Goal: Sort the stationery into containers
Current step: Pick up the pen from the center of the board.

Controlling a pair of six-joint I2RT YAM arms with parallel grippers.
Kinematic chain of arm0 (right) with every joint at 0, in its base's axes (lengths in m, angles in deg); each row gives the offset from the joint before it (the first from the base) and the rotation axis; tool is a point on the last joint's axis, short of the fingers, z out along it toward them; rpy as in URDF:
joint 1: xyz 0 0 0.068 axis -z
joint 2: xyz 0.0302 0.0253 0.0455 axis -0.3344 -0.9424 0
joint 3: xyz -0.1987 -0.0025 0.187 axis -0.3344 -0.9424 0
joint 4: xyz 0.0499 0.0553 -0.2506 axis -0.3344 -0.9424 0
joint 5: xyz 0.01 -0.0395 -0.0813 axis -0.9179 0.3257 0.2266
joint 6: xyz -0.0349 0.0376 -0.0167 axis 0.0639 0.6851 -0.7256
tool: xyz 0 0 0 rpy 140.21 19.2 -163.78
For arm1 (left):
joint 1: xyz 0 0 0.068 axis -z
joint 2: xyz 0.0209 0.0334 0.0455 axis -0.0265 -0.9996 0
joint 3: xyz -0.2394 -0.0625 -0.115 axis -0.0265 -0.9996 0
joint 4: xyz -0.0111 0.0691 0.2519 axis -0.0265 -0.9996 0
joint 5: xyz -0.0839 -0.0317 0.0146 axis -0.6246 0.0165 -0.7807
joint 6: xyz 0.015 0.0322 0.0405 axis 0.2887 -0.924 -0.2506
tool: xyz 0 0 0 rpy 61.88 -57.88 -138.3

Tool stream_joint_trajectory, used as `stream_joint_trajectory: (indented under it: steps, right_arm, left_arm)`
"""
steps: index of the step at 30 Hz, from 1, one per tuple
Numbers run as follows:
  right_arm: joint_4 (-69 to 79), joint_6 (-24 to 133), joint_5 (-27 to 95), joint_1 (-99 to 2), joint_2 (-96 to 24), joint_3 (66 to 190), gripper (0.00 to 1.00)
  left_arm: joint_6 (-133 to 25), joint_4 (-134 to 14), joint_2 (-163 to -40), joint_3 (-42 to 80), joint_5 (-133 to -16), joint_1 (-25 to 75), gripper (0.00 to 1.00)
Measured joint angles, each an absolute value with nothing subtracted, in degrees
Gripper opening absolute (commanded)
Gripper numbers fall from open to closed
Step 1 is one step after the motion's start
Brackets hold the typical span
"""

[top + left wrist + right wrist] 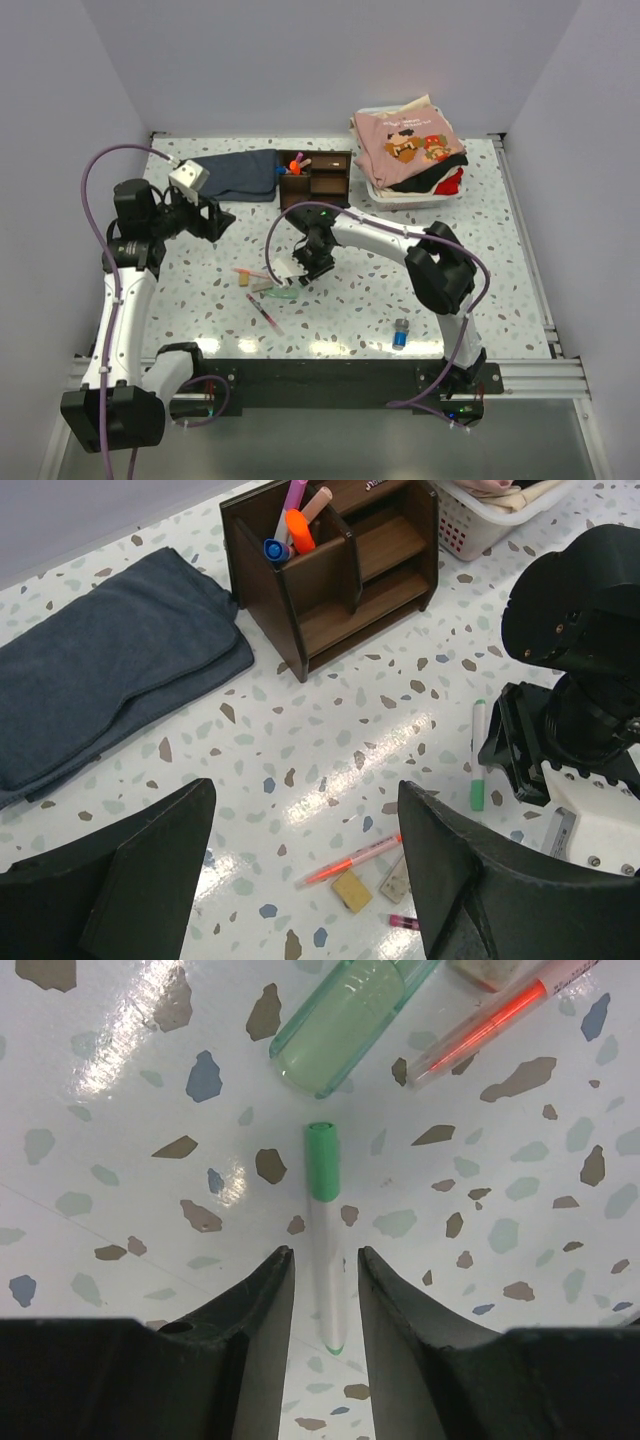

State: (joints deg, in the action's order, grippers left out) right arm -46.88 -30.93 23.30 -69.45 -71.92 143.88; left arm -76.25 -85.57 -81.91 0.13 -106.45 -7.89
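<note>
A thin white pen with a green cap [325,1222] lies flat on the speckled table. My right gripper [325,1253] is lowered over it, open, one jaw on each side with a slim gap to the barrel. The same pen [478,756] shows in the left wrist view beside the right gripper [545,742]. The dark brown organiser [315,176] stands at the back with several markers [295,520] in its left compartment. My left gripper [305,792] hovers open and holds nothing. Below it lie an orange pen [355,860] and a tan eraser [352,891]. A pale green translucent piece [345,1022] lies just beyond the green pen.
A dark blue folded cloth [238,172] lies left of the organiser. At the back right stands a white bin [432,197] of clothes. A red pen [264,314] and a small blue-capped bottle [400,334] rest near the front edge. A greyish eraser [395,878] sits by the tan one.
</note>
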Motion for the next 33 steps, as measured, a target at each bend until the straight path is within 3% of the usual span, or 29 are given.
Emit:
stream_joint_trajectory:
  steps: [10, 13, 14, 15, 20, 28, 33]
  right_arm:
    - [-45.87, -30.67, 23.36, -69.34, -76.58, 144.34, 0.37]
    - [-44.93, -30.45, 23.36, -69.29, -77.17, 145.15, 0.25]
    - [-45.06, -30.28, 23.36, -69.29, -77.41, 145.48, 0.14]
    - [-45.06, -30.19, 23.38, -69.29, -77.45, 145.61, 0.10]
    - [-43.38, -29.47, 23.97, -69.29, -77.12, 144.62, 0.00]
    - [-40.47, -24.18, 23.08, -68.35, -75.09, 142.53, 0.00]
    - [-43.45, -11.72, 13.46, -62.47, -76.12, 157.72, 0.00]
  left_arm:
    - [-75.79, -85.26, -83.29, 0.13, -106.67, -7.91, 0.78]
    - [-75.31, -85.00, -83.71, 0.13, -106.76, -8.22, 0.78]
    - [-75.29, -84.93, -83.79, 0.13, -106.80, -8.28, 0.78]
    - [-75.27, -84.91, -83.90, 0.13, -106.80, -8.33, 0.78]
    - [-75.27, -84.85, -84.36, 0.13, -106.87, -8.48, 0.78]
    - [-75.22, -83.64, -86.04, 0.16, -106.89, -8.57, 0.78]
    - [-74.50, -82.38, -88.21, 0.72, -106.93, -8.57, 0.78]
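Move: The pen lies just under the right hand's half-open fingers, about 1 cm ahead, 1 cm left and 4 cm below. From this hand, the green bottle is some 10 cm left and 4 cm back, and the orange pen about 15 cm left and 1 cm ahead, both 4 cm below; the wooden organizer's middle is roughly 19 cm straight ahead, 3 cm above. From the left hand, the pen is about 3 cm back, 19 cm right, 24 cm below. The right hand sinks about 3 cm onto the pen, edging a centimetre forward and left, and shuts its fingers to pinch the white barrel near its middle. It then lifts quickly some 8 cm, going forward towards the organizer and a little left, the wrist turning about 20 degrees clockwise and tilting left side up, while the open left hand eases slightly forward and down. ##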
